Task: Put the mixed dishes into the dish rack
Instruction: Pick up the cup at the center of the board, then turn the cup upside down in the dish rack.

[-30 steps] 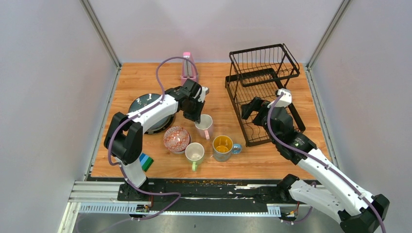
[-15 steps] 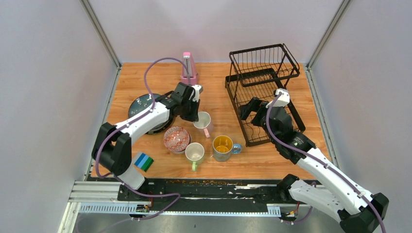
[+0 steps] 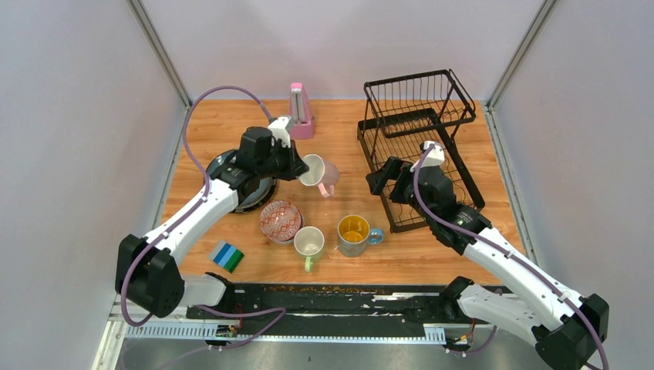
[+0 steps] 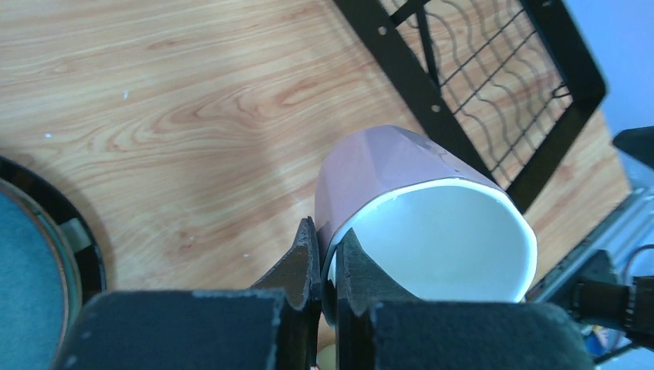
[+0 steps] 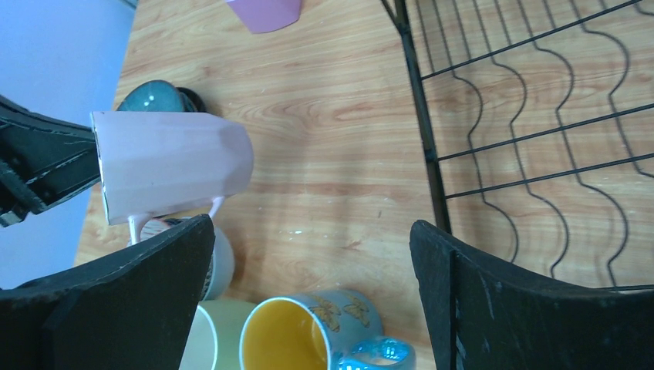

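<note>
My left gripper (image 3: 301, 168) (image 4: 330, 250) is shut on the rim of the pink-white mug (image 3: 319, 171) (image 4: 385, 173), one finger inside and one outside. The mug hangs above the table, tipped on its side. The black wire dish rack (image 3: 416, 127) (image 5: 540, 116) stands at the back right with no dishes in it. My right gripper (image 3: 383, 179) (image 5: 312, 231) is open at the rack's left edge, holding nothing. On the table lie a red-patterned bowl (image 3: 280, 220), a pale green mug (image 3: 309, 243), a grey mug with yellow inside (image 3: 355, 233) (image 5: 308, 339) and a blue-grey plate (image 3: 225, 168), which is partly hidden by my left arm.
A pink metronome (image 3: 299, 112) stands at the back centre. A blue-green striped block (image 3: 227, 257) lies near the front left edge. Walls and metal posts close in the table on three sides.
The left gripper has lifted the pink-white mug off the table and tipped it sideways. The right gripper has shifted slightly left, at the rack's left edge.
</note>
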Robot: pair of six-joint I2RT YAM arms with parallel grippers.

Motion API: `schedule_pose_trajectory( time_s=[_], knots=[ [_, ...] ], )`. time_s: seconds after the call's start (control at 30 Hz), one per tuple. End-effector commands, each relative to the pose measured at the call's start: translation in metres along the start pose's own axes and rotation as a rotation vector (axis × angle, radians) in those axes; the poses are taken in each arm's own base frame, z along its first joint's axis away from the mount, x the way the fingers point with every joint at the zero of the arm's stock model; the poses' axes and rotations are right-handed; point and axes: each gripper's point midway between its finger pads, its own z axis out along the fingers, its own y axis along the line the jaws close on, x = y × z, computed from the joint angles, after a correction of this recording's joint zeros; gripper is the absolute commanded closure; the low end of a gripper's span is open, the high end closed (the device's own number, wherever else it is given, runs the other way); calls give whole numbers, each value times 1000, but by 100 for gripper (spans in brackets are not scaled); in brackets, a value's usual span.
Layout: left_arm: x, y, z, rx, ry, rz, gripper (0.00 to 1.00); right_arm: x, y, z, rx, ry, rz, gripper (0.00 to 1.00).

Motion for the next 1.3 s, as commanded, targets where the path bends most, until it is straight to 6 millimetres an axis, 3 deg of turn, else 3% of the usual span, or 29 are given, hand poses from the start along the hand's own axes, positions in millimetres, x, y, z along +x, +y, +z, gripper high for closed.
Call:
schedule_pose_trajectory(
  time_s=[0.0,0.3,0.57,0.77,0.87,1.07,1.27],
  knots=[
    [-68,-57,-37,305,-268,7,100,-21,39,-8,-154,-31,66,0],
    [-86,-96,-75,548,-469,89,100,-17,70,-19,-435,132,260,0],
    [-92,-125,-109,738,-612,179,100,-37,81,-42,-652,139,383,0],
    [-89,-143,-123,861,-591,214,100,-48,96,-63,-841,145,407,0],
    [-91,-149,-130,909,-607,204,100,-48,100,-63,-875,166,410,0],
    [-88,-154,-130,953,-582,208,100,-51,104,-62,-908,170,380,0],
    [-87,-152,-120,943,-570,180,100,-52,117,-77,-1027,212,349,0]
  ],
)
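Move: The left hand still pinches the pink cup by its rim, the cup's middle about 4 cm to its right and 2 cm lower; the right gripper waits some 18 cm to the left hand's right, 2 cm nearer the base. From the right hand the cup is about 14 cm left, 1 cm ahead. The blue-handled mug sits 7 cm left of the right hand, 5 cm back, 17 below; the green-handled cup 13 cm back and 3 right of the left hand, 15 below. Left hand tilts the cup, lifting some 14 cm and back; open right gripper rises towards the cup's base. ##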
